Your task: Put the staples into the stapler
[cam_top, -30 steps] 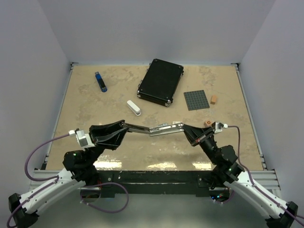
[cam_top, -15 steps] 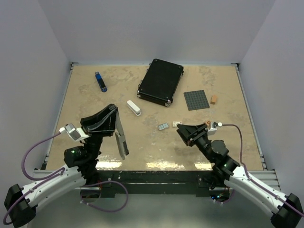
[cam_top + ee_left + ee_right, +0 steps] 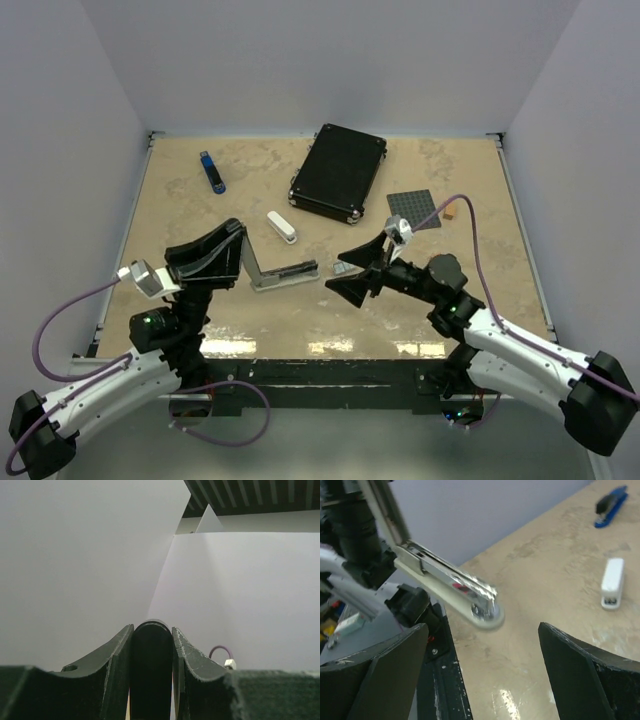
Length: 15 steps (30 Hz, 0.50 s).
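Note:
The stapler (image 3: 284, 273) is swung open: its metal magazine and pale base stick out in the air while its black top arm stands up from the hinge. My left gripper (image 3: 236, 256) is shut on that black top arm (image 3: 151, 675), which fills the gap between the fingers (image 3: 112, 665). My right gripper (image 3: 338, 274) hovers wide open just right of the stapler's free end (image 3: 470, 600) and holds nothing. A small grey piece (image 3: 343, 267) lies beside its fingers. That piece is the staples.
A black case (image 3: 338, 172) sits at the back centre, with a blue stapler (image 3: 211, 171) at the back left and a small white stapler (image 3: 282, 227) between them. A grey studded plate (image 3: 413, 208) and an orange cube (image 3: 451, 209) lie at the right.
My right gripper let go of the stapler's end, opened wide and swung to point left. The stapler dropped from its stretched-out hold, hung from my left gripper, and its base now sticks out in the air.

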Tool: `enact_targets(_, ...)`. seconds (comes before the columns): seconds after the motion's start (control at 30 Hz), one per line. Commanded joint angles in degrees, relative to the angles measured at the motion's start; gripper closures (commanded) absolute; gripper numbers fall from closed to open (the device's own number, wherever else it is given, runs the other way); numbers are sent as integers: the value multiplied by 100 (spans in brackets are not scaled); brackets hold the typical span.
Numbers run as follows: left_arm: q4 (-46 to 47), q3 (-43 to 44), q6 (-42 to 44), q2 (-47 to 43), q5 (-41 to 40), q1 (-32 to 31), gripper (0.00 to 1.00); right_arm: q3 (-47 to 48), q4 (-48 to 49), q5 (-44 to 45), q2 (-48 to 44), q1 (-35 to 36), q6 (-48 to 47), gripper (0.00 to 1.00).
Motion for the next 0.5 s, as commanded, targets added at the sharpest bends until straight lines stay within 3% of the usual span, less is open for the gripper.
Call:
enact_targets(0.0, 334, 434, -334, 75, 477, 2, 100, 894, 320, -1694, 410, 22, -1641, 2)
enact_targets(0.23, 429, 584, -562, 470, 970, 2, 100, 1949, -157, -2714, 1174, 223, -2250, 3)
enact_targets(0.47, 1114, 584, -879, 919, 1480, -7, 100, 2424, 116, -2952, 2167, 812, -2320, 7)
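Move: My left hand still holds the opened stapler by the tip of its upper arm; the stapler's base hangs from it, about 8 cm to my left hand's right, 1 cm back and 11 cm lower. From my empty, open right hand that base lies some 9 cm left, 1 cm back and 4 cm above. On the table, about 23 cm below this right hand, are the white mini stapler, roughly 19 cm ahead and 12 cm left, and a small whitish box, 10 cm ahead and 2 cm right. I bring my right hand to the stapler's base with its fingers kept wide open: about 7 cm left, nearly 6 cm up with a slight dip at the end, and some 4 cm back, rolling it and turning it counter-clockwise until the fingers point straight left. Meanwhile my left hand keeps its grip and carries the open stapler about 5 cm right to meet it, turning some 10 degrees clockwise. ##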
